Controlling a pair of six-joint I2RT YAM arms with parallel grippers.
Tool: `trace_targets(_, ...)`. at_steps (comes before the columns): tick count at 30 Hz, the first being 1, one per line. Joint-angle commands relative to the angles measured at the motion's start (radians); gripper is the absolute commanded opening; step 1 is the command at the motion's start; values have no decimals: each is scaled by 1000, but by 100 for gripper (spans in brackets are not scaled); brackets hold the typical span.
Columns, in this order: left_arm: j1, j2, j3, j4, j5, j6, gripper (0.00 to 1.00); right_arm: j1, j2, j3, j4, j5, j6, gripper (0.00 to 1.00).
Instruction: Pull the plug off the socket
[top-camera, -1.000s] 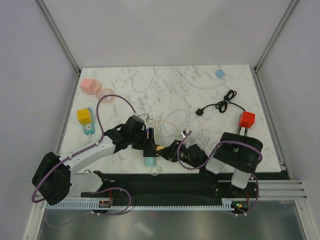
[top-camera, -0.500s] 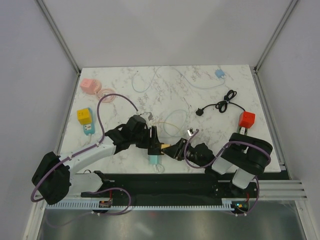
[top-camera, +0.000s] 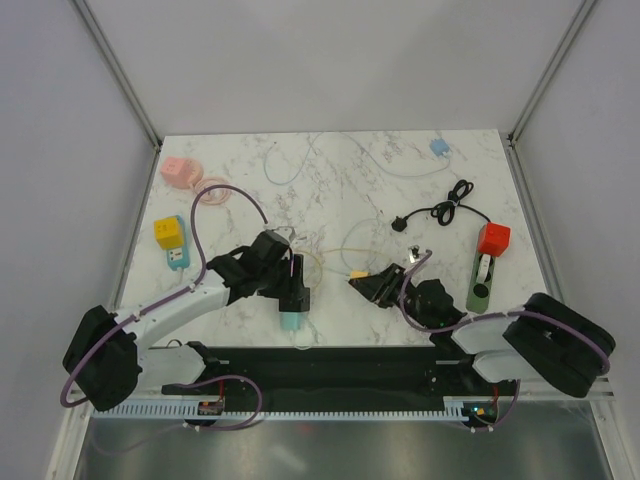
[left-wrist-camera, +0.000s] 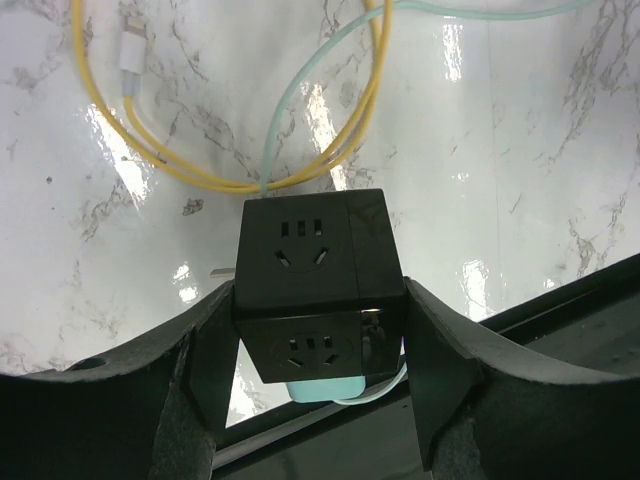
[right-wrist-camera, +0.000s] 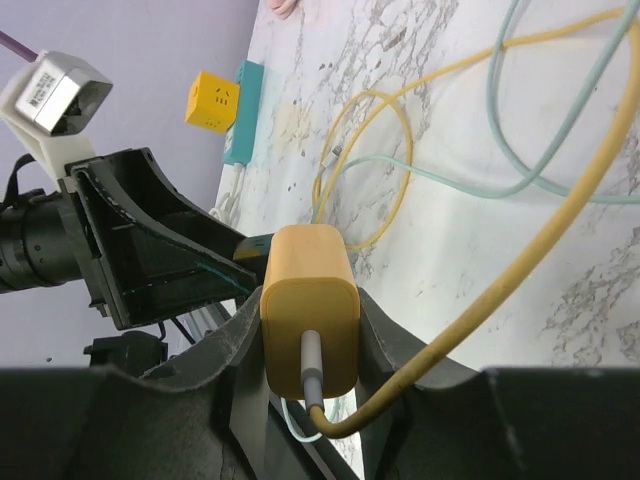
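Note:
The socket, a black cube (left-wrist-camera: 320, 290), sits between the fingers of my left gripper (left-wrist-camera: 320, 302), which is shut on its two sides. From above, the socket (top-camera: 296, 288) and left gripper (top-camera: 293, 295) are near the table's front edge. A teal plug (top-camera: 292, 322) sticks out of the socket's near face. My right gripper (right-wrist-camera: 308, 300) is shut on the plug (right-wrist-camera: 310, 320), a yellow block with a yellow cable (right-wrist-camera: 520, 260) at its back. This plug (top-camera: 356, 272) hangs clear of the socket, to its right, in the right gripper (top-camera: 370, 283).
Loose yellow and teal cables (left-wrist-camera: 300, 150) loop on the marble beyond the socket. A yellow cube on a blue strip (top-camera: 172, 240) and a pink cube (top-camera: 178, 170) lie at the left. At the right are a red cube (top-camera: 493, 238), a green strip (top-camera: 480, 282) and a black cord (top-camera: 445, 212).
My right gripper has drawn the yellow plug out of the black socket and carried it right and slightly back. The left gripper with the socket has shifted only a little.

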Motion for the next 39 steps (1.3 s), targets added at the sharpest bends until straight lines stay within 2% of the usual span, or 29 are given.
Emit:
trace_targets(1, 0, -38, 37, -12, -19, 34, 2, -7, -127, 40, -166, 6, -98, 0)
trace_targets(6, 0, -44, 40, -12, -16, 34, 2, -7, -403, 143, -530, 20, -227, 0)
trace_targets(10, 1, -52, 20, -17, -36, 8, 2, -9, -558, 314, -848, 75, -373, 0)
trace_targets(17, 1, -107, 6, -26, -58, -22, 2, -67, -509, 623, -1127, 161, -528, 0)
trace_targets(28, 20, -112, 22, -72, -105, -41, 2, -159, -475, 1032, -1371, 247, -692, 0)
trace_targets(35, 26, -95, 25, -72, -105, -46, 2, -159, -456, 1254, -1405, 376, -824, 0)
trace_targets(39, 30, -99, 29, -77, -101, -57, 2, -161, -381, 1463, -1395, 405, -886, 0)
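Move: The right hand already holds the yellow plug clear of the black socket, which sits in the left hand's fingers about 15 cm to the right hand's left, 2 cm back and a touch lower. From the right hand, the black cable plug lies on the table some 23 cm ahead and 14 cm right, the black coil about 29 cm ahead and 29 cm right, all roughly 8 cm below. The yellow plug is about 14 cm right and 3 cm ahead of the left hand. Keeping its grip on the yellow plug, the right hand lifts it steeply away from the black socket, about 40 cm up, drifting some 12 cm right and a little forward as the wrist swings clockwise and tips up, so the fingers go from pointing forward-left to nearly straight forward. The left hand keeps the black socket pinched at an unchanged opening and eases it 2 to 3 cm left and about 1 cm up, away from the rising plug. ##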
